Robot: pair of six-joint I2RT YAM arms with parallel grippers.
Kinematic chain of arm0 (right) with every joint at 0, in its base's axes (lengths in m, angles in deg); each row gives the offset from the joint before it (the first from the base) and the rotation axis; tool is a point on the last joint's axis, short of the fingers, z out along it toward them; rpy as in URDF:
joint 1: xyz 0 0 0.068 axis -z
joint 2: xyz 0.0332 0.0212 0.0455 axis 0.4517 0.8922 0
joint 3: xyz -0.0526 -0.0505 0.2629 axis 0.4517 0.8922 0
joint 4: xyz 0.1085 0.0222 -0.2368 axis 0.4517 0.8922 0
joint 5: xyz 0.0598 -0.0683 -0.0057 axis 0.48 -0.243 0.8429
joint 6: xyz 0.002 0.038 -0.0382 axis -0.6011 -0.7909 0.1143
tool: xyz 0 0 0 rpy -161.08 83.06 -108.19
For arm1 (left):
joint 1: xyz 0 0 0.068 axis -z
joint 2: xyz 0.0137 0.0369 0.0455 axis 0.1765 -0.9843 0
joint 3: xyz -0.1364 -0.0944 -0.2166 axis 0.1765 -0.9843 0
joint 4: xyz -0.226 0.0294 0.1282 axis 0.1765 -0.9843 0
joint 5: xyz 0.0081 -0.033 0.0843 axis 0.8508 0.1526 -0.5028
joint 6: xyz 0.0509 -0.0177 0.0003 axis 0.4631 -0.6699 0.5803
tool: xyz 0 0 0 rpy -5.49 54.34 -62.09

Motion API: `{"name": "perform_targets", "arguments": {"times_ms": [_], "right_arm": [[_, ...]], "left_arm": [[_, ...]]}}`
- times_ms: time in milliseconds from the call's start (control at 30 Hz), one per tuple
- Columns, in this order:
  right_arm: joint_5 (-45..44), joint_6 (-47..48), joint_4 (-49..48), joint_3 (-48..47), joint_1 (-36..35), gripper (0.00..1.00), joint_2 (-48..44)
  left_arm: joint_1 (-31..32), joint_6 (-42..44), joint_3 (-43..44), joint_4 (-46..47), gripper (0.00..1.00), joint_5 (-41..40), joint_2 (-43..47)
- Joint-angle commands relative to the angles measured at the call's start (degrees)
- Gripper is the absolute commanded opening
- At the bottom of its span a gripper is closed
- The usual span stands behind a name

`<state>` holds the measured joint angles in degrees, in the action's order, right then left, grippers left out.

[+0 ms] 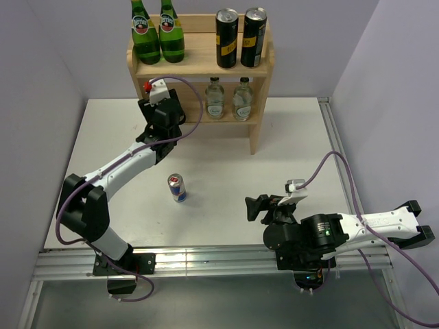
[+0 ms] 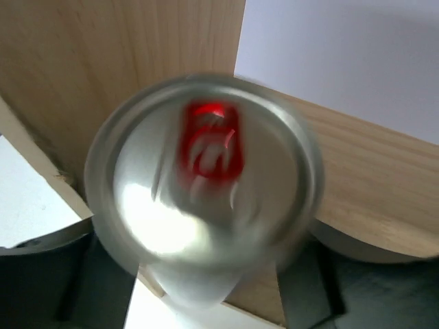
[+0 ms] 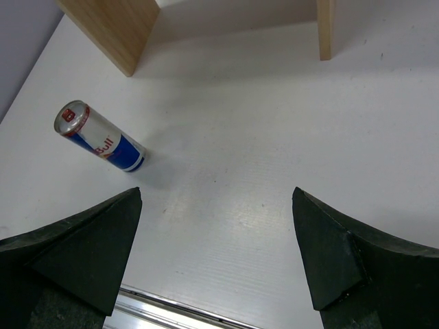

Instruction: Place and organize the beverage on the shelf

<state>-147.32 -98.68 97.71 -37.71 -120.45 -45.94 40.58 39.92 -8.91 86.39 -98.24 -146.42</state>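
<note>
On the shelf (image 1: 199,65), two black-and-yellow cans (image 1: 239,38) stand on the upper tier and two clear bottles (image 1: 228,99) on the lower tier's right. My left gripper (image 1: 163,110) reaches into the lower tier's left side. In the left wrist view a silver can with a red tab (image 2: 206,178) fills the frame, blurred, between the dark fingers (image 2: 48,281) and beside the wooden side panel (image 2: 103,68); whether they touch it is hidden. A second blue-silver-red can (image 1: 177,187) (image 3: 99,137) stands on the table. My right gripper (image 1: 255,208) (image 3: 216,233) is open and empty to its right.
Two large green glass bottles (image 1: 158,34) stand on the upper tier's left. The shelf's near posts (image 3: 113,27) show ahead of the right gripper. A metal rail (image 1: 206,257) runs along the table's near edge. Purple cables loop from both arms.
</note>
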Motion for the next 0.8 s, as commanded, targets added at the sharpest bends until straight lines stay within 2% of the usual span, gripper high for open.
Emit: {"name": "perform_targets", "arguments": {"times_ms": [0,100,133,400,767], "right_arm": [[-2.14,0.04,-2.33,0.71,-0.27,0.97,0.28],[-2.14,0.13,-2.51,0.79,-0.35,0.97,0.37],[-2.14,0.13,-2.68,0.79,-0.35,0.97,0.46],[-1.87,0.22,-2.78,0.79,-0.26,0.97,0.9],[-1.35,-1.01,-2.6,1.06,-0.35,0.97,0.99]], "left_arm": [[-0.71,0.58,1.99,5.41,0.78,-1.44,-0.73],[-0.71,0.59,2.35,5.14,0.91,-1.44,-1.35],[-0.62,0.67,2.35,5.4,0.92,-1.44,-1.35],[-0.62,-0.64,2.35,3.04,0.93,-1.09,1.01],[-0.53,-4.95,-1.78,-7.41,0.94,4.34,8.75]]}}
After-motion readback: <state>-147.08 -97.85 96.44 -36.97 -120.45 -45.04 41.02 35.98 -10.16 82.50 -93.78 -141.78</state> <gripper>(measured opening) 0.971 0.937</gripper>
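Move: The Red Bull can stands between the left hand's already loosening fingers, within about a centimetre of the hand point. On the same shelf level, the nearer clear bottle is some 15 cm to the right and 1 cm farther out, the second about 23 cm right and 1 cm out; the shelf's left side panel is roughly 6 cm left and 1 cm out. From the right hand the can lies about 32 cm ahead, 27 cm left and 7 cm higher. The left fingers finish opening around the can, then the hand backs away about 2 cm, rising 1 cm. ##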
